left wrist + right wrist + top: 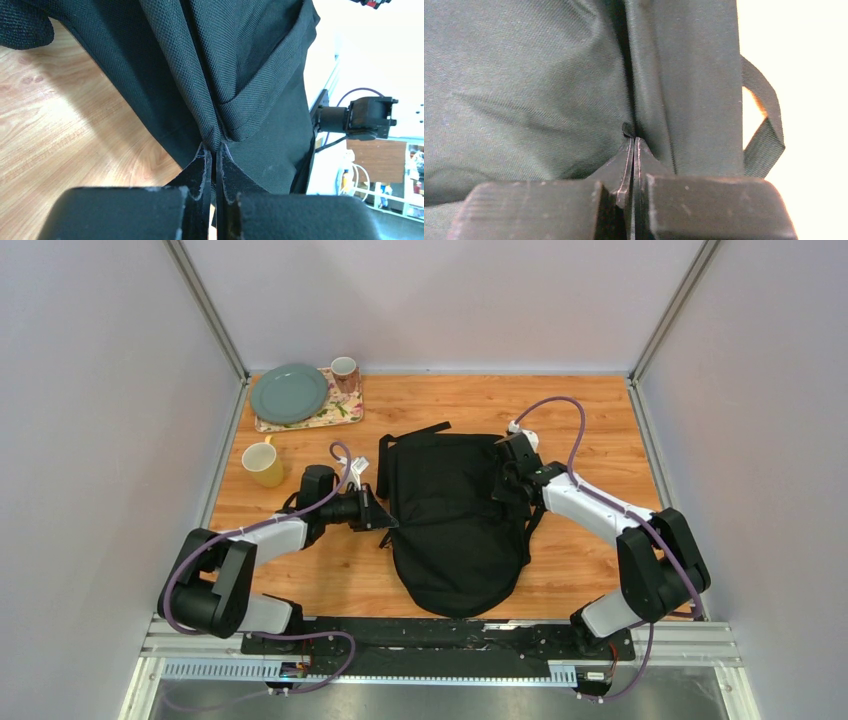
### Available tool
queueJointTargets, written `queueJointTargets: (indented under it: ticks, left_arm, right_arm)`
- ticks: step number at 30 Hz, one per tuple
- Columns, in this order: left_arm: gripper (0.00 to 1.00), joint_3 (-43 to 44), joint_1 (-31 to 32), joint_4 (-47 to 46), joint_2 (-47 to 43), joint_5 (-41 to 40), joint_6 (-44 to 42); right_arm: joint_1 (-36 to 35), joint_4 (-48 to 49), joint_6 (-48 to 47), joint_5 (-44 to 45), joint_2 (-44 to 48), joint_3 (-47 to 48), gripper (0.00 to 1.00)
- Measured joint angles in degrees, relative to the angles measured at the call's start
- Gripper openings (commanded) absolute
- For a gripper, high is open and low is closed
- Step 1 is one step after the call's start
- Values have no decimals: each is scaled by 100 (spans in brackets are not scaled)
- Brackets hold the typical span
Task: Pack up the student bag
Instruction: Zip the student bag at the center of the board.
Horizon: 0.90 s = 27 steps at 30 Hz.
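Observation:
The student bag (455, 525), a large black fabric backpack, lies flat in the middle of the wooden table, rounded end toward the arms. My left gripper (385, 520) is at the bag's left edge. In the left wrist view this gripper (215, 148) is shut, pinching a gathered fold of the bag's cloth (220, 75) between its fingertips. My right gripper (510, 485) presses on the bag's right edge. In the right wrist view it (633, 140) is shut on a small nub of the bag's fabric (549, 90), with a strap loop (769, 130) hanging to the right.
A yellow mug (263, 464) stands left of the bag, close to my left arm. At the back left, a floral tray (343, 410) carries a green plate (288, 392) and a pink mug (344, 370). Metal frame posts and grey walls bound the table.

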<state>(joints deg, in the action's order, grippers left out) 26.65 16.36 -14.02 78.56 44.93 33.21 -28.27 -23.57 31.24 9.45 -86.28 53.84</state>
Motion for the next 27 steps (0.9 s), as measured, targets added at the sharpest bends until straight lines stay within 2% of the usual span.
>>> queueJointTargets:
  ticks: [10, 11, 12, 13, 15, 20, 24, 27]
  left_arm:
    - [2, 188, 55, 546, -201, -188, -466]
    - [7, 190, 55, 560, -203, -195, -481]
    - [13, 190, 55, 566, -201, -195, -490]
    - [22, 190, 52, 573, -203, -195, -503]
    - [29, 190, 42, 625, -205, -203, -546]
    - [40, 188, 4, 911, -372, -225, -597]
    - [42, 160, 4, 1032, -726, -236, -614]
    - [42, -103, 4, 885, -1045, -227, -551]
  right_arm:
    - [116, -186, -205, 208, 120, 13, 1]
    - [118, -219, -216, 210, 168, 13, 6]
    - [122, -240, -219, 210, 221, 13, 20]
    - [133, -260, -225, 210, 269, 13, 27]
    - [205, -310, -280, 260, 409, 11, 41]
    - [573, -538, -350, 289, 866, 13, 43]
    - [754, -645, -315, 15, 1239, -144, 44]
    - [780, -629, -188, -413, 1676, -629, 43]
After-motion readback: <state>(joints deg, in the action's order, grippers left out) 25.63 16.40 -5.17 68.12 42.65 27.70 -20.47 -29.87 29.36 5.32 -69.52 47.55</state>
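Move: Both hands start shut on the student bag, the left at what seems its zipper pull on the left side, the right on a small tab of cloth at the right-hand seam. The bag's middle lies some 13 cm right of the left hand and level with it, about 5 cm back and 10 cm left of the right. From the left hand, a strap stub is about 3 cm back and 2 cm left; from the right hand, a strap loop lies 5 cm right and 3 cm back, both lower. Still pinching the seam, the right hand tugs about 1.5 cm to the right while the left keeps its grip at the bag's left side almost in place. Then both open and let go: the right goes on rightwards and up, some 5 cm in all each way, then draws back about 3 cm; the left eases about 1.5 cm up and back, drifting 1 cm left. ##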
